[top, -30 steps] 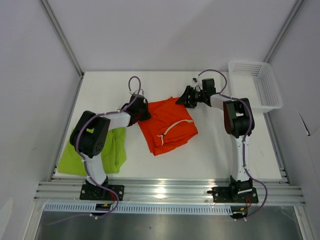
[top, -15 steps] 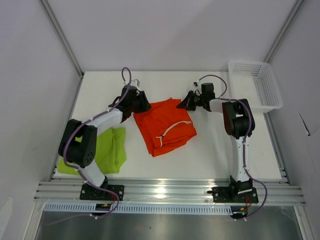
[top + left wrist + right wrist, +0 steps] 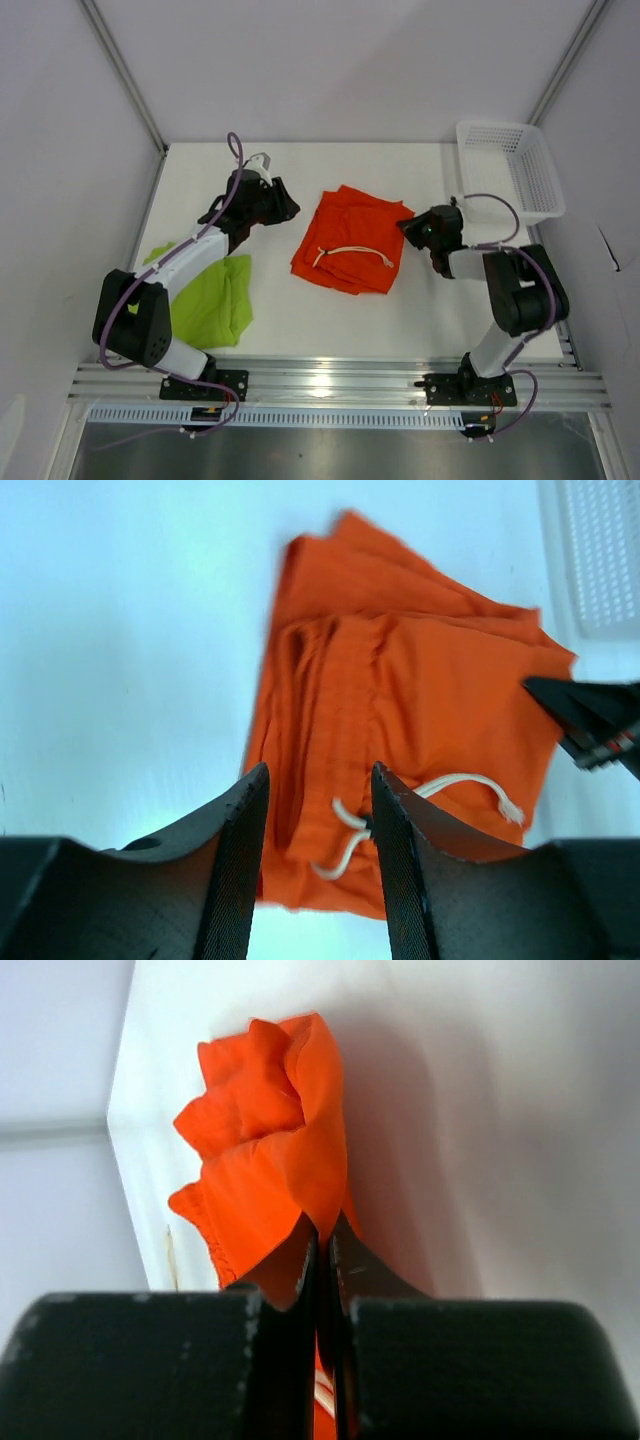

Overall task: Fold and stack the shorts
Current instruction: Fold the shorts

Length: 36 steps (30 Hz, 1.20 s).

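Observation:
The folded orange-red shorts [image 3: 350, 238] lie mid-table with the pale drawstring [image 3: 352, 254] on top. My right gripper [image 3: 406, 228] is shut on their right corner; in the right wrist view the orange fabric [image 3: 272, 1145] is pinched between the closed jaws [image 3: 320, 1232]. My left gripper [image 3: 288, 209] hovers open just left of the shorts, touching nothing; its wrist view shows the orange shorts [image 3: 420, 680] beyond the parted jaws [image 3: 318, 776]. The lime green shorts [image 3: 210, 305] lie at the near left, partly under the left arm.
A white mesh basket [image 3: 510, 170] stands at the back right corner, also seen as the basket [image 3: 600, 550] in the left wrist view. Grey walls close in the table on three sides. An aluminium rail [image 3: 330, 380] runs along the near edge.
My left gripper opened, let go of the orange shorts and rose. My right gripper shut on their right corner and dragged them right, turning them.

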Available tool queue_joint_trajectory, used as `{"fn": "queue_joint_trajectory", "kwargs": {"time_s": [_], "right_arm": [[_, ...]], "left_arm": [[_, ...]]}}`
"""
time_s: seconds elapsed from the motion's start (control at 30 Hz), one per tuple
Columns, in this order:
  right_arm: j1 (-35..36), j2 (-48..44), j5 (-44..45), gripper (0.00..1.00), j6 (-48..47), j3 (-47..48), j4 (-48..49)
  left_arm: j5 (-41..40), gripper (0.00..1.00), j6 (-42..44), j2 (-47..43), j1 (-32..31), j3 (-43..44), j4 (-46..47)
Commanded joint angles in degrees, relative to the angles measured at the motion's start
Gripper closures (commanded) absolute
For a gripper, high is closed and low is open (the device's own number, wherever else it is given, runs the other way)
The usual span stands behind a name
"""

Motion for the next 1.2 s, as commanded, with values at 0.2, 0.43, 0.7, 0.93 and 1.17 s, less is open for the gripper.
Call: {"fn": "queue_joint_trajectory", "kwargs": {"time_s": [0.2, 0.43, 0.7, 0.93, 1.17], "right_arm": [[16.7, -22.2, 24.8, 0.78, 4.7, -13.7, -14.6], [34.2, -32.3, 13.8, 0.04, 5.7, -18.4, -28.7], [17.3, -37.5, -1.8, 0.01, -13.0, -12.8, -38.0], [2.3, -18.0, -21.0, 0.00, -28.8, -1.1, -37.6], [-0.2, -1.4, -33.7, 0.00, -30.6, 7.9, -30.4]], "left_arm": [[2.5, 0.49, 0.8, -3.2, -0.7, -4.6, -0.8], [0.8, 0.42, 2.0, -6.3, -0.7, -4.5, -4.2], [1.0, 0.36, 2.1, -9.0, -0.7, -5.0, -7.3], [1.3, 0.09, 0.3, -13.3, -0.7, -12.3, -7.0], [3.3, 0.01, -6.5, -20.4, -0.7, -23.8, 0.6]]}}
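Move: The right gripper, shut on the right edge of the red shorts, has the shorts' middle about 13 cm to its left, 4 cm back and 5 cm below. The drawstring lies some 12 cm left and 8 cm back of it, the white basket about 28 cm right and 13 cm ahead. The free left gripper has the shorts' middle about 17 cm to its right, nearly level and 15 cm below; the green shorts are about 20 cm left and 17 cm back. Whip the right gripper back towards the base with the held edge, then open it wide to let the shorts go as it swings left; carry on to some 23 cm back, then return about 11 cm forward and rightward to the near right edge, turning counter-clockwise and dipping slightly. Meanwhile draw the left gripper back about 9 cm and lower it, opening fully, towards the shorts' left edge. ##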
